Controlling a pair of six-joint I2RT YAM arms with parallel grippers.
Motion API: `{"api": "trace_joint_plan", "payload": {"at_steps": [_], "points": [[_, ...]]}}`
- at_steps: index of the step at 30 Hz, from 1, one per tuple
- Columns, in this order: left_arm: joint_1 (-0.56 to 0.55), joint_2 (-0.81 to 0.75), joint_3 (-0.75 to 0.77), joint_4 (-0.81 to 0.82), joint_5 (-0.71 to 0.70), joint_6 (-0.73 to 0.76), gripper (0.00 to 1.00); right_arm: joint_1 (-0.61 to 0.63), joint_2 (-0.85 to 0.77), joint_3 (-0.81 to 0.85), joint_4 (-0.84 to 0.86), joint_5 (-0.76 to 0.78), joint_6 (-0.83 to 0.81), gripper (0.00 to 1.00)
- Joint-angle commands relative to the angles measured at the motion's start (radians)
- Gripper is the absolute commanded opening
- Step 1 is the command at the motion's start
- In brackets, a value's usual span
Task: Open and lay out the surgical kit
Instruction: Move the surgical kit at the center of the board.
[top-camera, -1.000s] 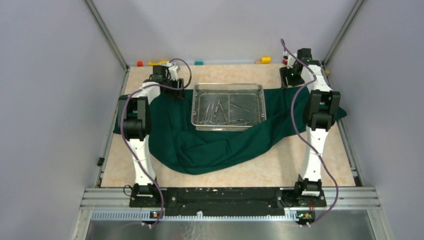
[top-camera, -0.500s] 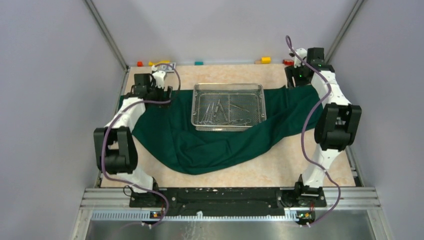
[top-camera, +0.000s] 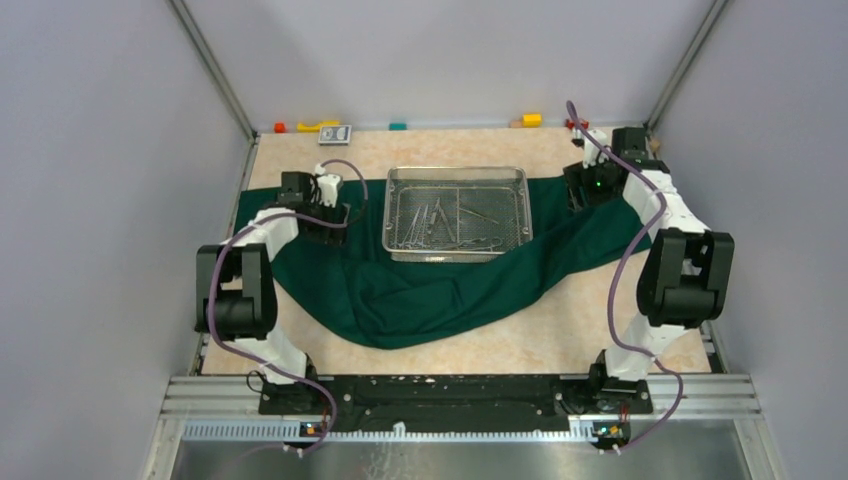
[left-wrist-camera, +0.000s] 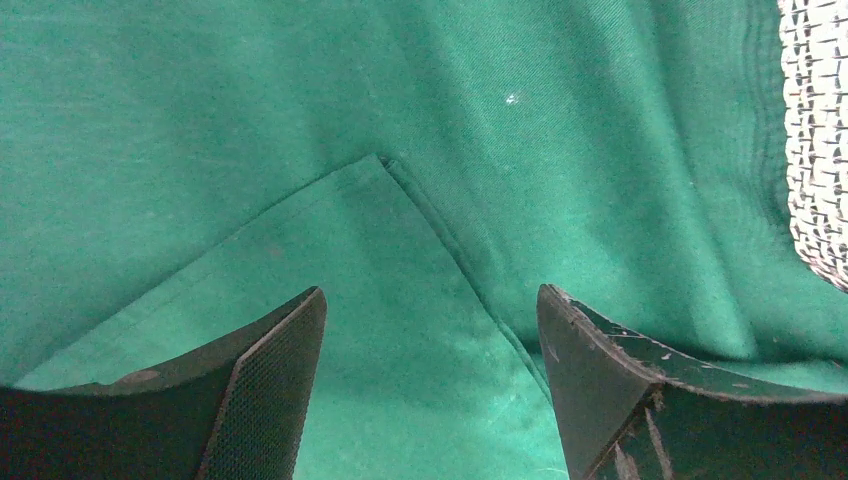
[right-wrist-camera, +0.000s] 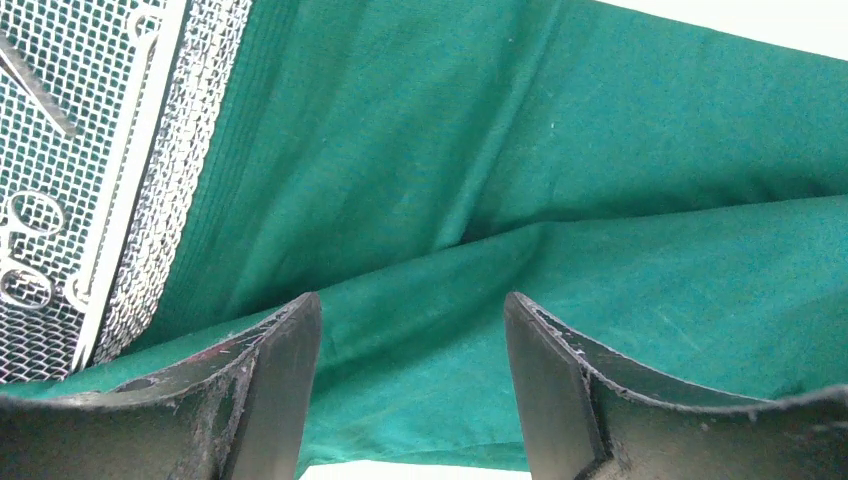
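Note:
The dark green cloth (top-camera: 420, 290) lies spread across the table, its front edge sagging in a curve. On it stands the silver wire-mesh tray (top-camera: 522, 205), with slim steel instruments (top-camera: 440, 222) lying inside. My left gripper (top-camera: 325, 218) hovers over the cloth just left of the tray. It is open, and a folded cloth corner (left-wrist-camera: 380, 165) lies ahead of the fingers, with nothing between them. My right gripper (top-camera: 582, 192) is over the cloth right of the tray, also open and empty. The tray's mesh wall (right-wrist-camera: 170, 180) and ring handles (right-wrist-camera: 25, 215) show at the left of the right wrist view.
Small coloured blocks (top-camera: 531, 120) and a small card (top-camera: 341, 133) sit along the back wall. Grey enclosure walls stand close on both sides. Bare beige tabletop (top-camera: 600, 320) shows in front of the cloth.
Both arms swung their elbows outward and drew back a little toward the front. The cloth's right end is now hidden under the right arm. The left jaws widened.

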Motion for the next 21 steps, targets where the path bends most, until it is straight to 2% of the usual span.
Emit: {"api": "trace_joint_plan", "payload": {"at_steps": [1,7,14,19,21], "points": [[-0.005,0.048,0.005,0.025,-0.01,-0.008,0.81,-0.003,-0.082,-0.03,0.019,-0.052,0.0,0.66],[-0.004,0.056,-0.032,0.033,-0.051,0.022,0.75,-0.003,-0.089,-0.048,0.021,-0.04,-0.005,0.66],[-0.004,0.074,-0.042,0.016,-0.058,0.039,0.62,-0.003,-0.089,-0.05,0.019,-0.041,-0.006,0.65],[-0.005,0.055,-0.056,0.013,-0.057,0.048,0.46,-0.004,-0.096,-0.053,0.022,-0.036,-0.01,0.65],[-0.005,0.05,-0.056,0.008,-0.05,0.049,0.36,-0.003,-0.097,-0.052,0.019,-0.036,-0.011,0.65]]}}
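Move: The raised fold edge of the green drape lies about 4 cm below the left hand and 1 cm back of it. The folded drape corner, where that edge begins, is some 6 cm ahead and 4 below; the surgical kit tray's middle is roughly 8 cm ahead, 30 to the right and a little lower. From the right hand, the same fold edge is about 55 cm left, 6 back and 10 below. The drape's fold edge comes between the left fingertips: the hand sinks about 3.5 cm onto it, most of that early, easing back and slightly left by about a centimetre each and tipping some 5 degrees steeper. Then, staying low, the fingers close from wide to about half open around the fold, the right-hand finger coming against it. ##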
